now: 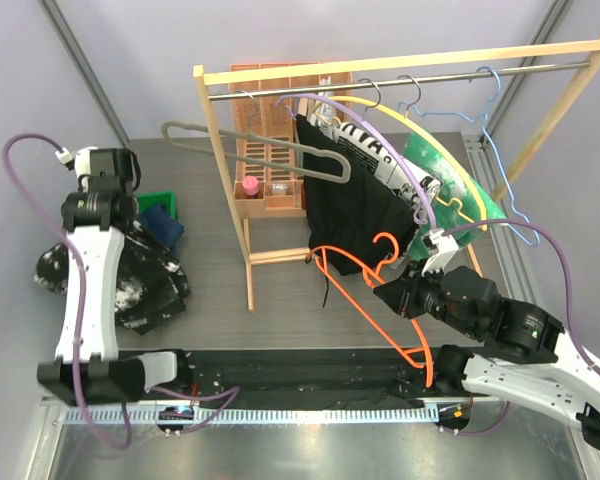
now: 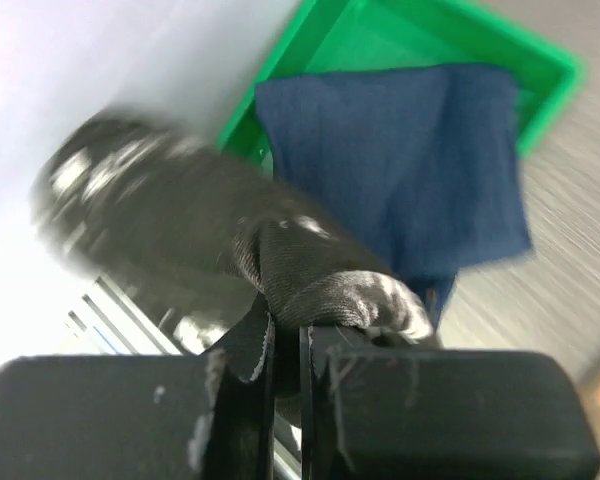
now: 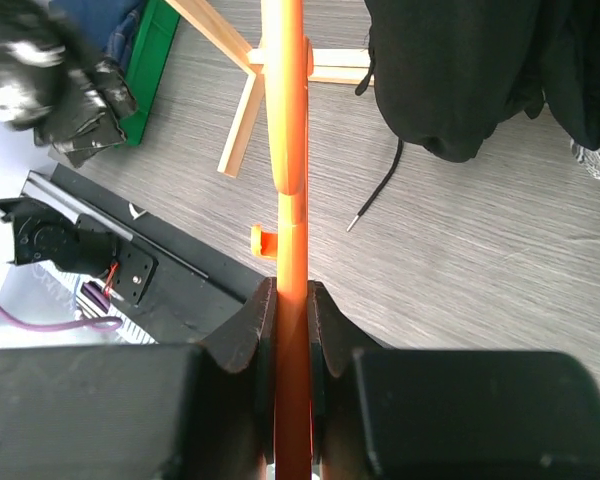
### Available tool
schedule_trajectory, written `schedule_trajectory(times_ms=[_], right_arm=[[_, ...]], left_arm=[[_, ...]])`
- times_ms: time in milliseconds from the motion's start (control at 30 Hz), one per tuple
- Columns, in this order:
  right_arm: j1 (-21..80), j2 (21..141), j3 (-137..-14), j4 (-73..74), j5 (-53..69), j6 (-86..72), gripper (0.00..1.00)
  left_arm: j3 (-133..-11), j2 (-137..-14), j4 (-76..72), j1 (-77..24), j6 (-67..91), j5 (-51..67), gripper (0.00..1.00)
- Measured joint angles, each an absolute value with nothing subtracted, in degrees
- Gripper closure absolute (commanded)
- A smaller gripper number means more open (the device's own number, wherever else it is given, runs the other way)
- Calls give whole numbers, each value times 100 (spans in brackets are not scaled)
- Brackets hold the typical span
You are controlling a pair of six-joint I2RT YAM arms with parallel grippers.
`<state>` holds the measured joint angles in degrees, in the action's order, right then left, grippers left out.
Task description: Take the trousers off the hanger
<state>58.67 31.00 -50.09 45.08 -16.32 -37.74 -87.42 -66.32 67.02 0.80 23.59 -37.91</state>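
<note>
The black white-speckled trousers (image 1: pixel 135 285) hang from my left gripper at the table's left, under my left arm. My left gripper (image 2: pixel 285 335) is shut on a fold of them (image 2: pixel 330 290); in the top view its fingers are mostly hidden by the wrist (image 1: pixel 125 210). The navy trousers (image 1: pixel 165 226) lie folded in a green bin (image 1: pixel 158 200), just ahead in the left wrist view (image 2: pixel 410 150). My right gripper (image 1: pixel 392 296) is shut on a bare orange hanger (image 1: pixel 365 300), held off the rail in front of the rack; the right wrist view shows its bar (image 3: pixel 288 150) clamped between the jaws (image 3: pixel 291 300).
A wooden rack (image 1: pixel 220 180) with a metal rail (image 1: pixel 380 85) carries a plain black garment (image 1: pixel 355 215), a lettered black-and-white cloth (image 1: pixel 365 150), and grey (image 1: pixel 250 145), purple, yellow and blue (image 1: pixel 500 170) hangers. A wooden crate (image 1: pixel 270 150) stands behind it.
</note>
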Motion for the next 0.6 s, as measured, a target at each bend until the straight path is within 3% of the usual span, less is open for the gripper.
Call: schedule_trajectory(times_ms=[200, 600], right_arm=[[5865, 3059, -5096, 4591, -1525, -3872, 99], [5865, 3068, -5035, 4589, -1181, -4016, 99]], left_arm=[[-8643, -8068, 5918, 996, 2399, -3415, 100], [-9157, -10084, 5043, 1376, 2502, -3216, 99]])
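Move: The green bin's middle is about 17 cm ahead of the left hand, roughly 5 cm to its left and some 28 cm below; this hand already holds the black-and-white trousers. The navy trousers lie in the bin, about 18 cm ahead and 4 cm left of the hand. The near foot of the rack's left leg stands some 4 cm ahead and 33 cm to its right. From the right hand, the bin lies about 28 cm ahead and 75 cm to the left. Down and forward, about 14 cm and 13 cm, with some 7 cm of leftward travel, the left hand lowers the gripped black-and-white trousers into the green bin, its wrist tipping further down and turning about 10 degrees counter-clockwise, fingers staying shut on the cloth. The right hand keeps its pinch on the orange hanger and eases back slightly. ##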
